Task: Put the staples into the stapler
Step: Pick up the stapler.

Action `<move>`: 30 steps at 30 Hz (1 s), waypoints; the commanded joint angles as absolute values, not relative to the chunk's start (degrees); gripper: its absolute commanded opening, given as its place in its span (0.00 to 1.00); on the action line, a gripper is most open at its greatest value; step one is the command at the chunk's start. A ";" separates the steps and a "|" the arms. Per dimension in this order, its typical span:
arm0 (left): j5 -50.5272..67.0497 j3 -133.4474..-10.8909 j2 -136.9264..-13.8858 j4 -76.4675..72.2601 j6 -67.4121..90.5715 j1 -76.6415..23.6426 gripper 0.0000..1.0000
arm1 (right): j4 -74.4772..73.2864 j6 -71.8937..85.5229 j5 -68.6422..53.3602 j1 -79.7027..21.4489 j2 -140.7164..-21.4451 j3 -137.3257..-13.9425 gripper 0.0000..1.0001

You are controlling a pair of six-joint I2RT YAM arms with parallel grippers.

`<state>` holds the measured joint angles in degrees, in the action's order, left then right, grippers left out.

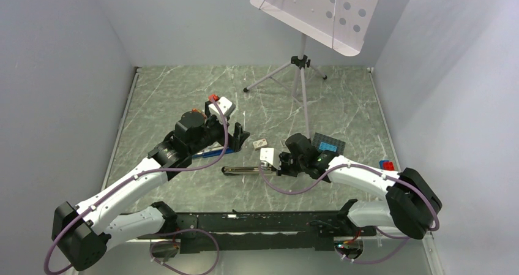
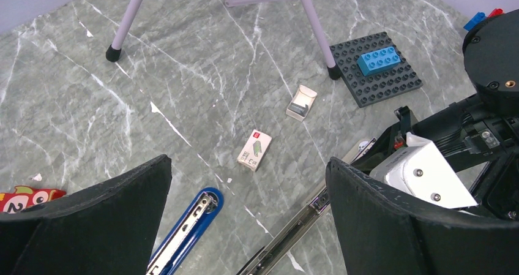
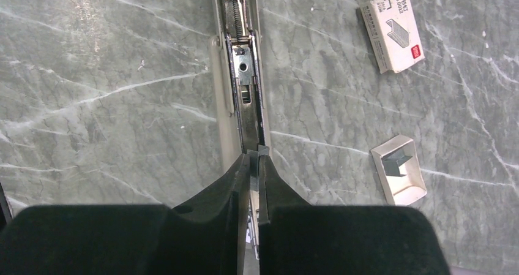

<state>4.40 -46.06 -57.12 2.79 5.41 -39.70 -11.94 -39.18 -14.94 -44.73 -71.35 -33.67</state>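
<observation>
The stapler (image 3: 243,73) lies opened flat on the marble table, its silver magazine rail (image 1: 242,169) facing up. My right gripper (image 3: 255,154) hangs over the near end of that rail, shut on the staples (image 3: 255,163), a thin grey ridged block showing between the tips. In the top view the right gripper (image 1: 273,168) sits at the rail's right end. My left gripper (image 2: 248,165) is wide open and holds nothing, hovering above the table to the left of the stapler (image 2: 294,226); in the top view the left gripper (image 1: 237,135) is behind the rail.
A blue stapler (image 2: 183,232) lies left of the silver one. A staple box (image 3: 393,29) and its open tray (image 3: 399,183), with a dark staple block inside, lie behind the silver stapler. A black baseplate with a blue brick (image 2: 376,67) and a tripod (image 1: 300,73) stand further back.
</observation>
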 commanded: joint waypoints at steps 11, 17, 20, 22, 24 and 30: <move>7.76 -46.32 -56.91 -2.54 10.30 -37.74 0.99 | -12.49 -35.58 -16.10 -42.83 -65.21 -36.91 0.11; 19.98 -41.96 -57.26 -12.51 33.80 -26.70 0.99 | -11.71 -31.28 -22.55 -39.38 -64.71 -39.70 0.11; 27.54 -39.65 -59.17 -18.28 45.75 -21.83 1.00 | -10.33 -30.55 -23.63 -38.32 -65.35 -40.29 0.11; 32.48 -38.77 -61.66 -21.49 52.90 -19.39 0.99 | -9.48 -30.56 -24.49 -37.57 -65.49 -40.53 0.11; 36.98 -38.59 -64.49 -24.74 58.43 -18.13 0.99 | -8.64 -31.65 -24.78 -37.36 -65.01 -40.40 0.11; 50.08 -44.07 -75.80 -23.02 64.99 -18.06 0.93 | -5.85 -35.05 -26.12 -37.29 -63.33 -40.64 0.11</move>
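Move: The open silver stapler I am after lies across the table, its middle about 5 cm back and 8 cm right of my left hand and some 21 cm below. From that hand, the staple box is about 6 cm ahead, 8 cm right, and the open blue stapler about 1 cm ahead, 10 cm left, both at table height. My right hand is just over the silver stapler's right part, whose middle is 8 cm left, level fore and aft, 2 cm down. My right hand comes clear of the silver stapler, rising about 7 cm and drifting some 3 cm forward with fingers still nearly shut. Meanwhile my wide-open left hand swings forward and left high above the table, then curls back right and sinks about 3 cm from its peak, rolling some 55 degrees about its fingers, its left side dropping; it touches nothing. ##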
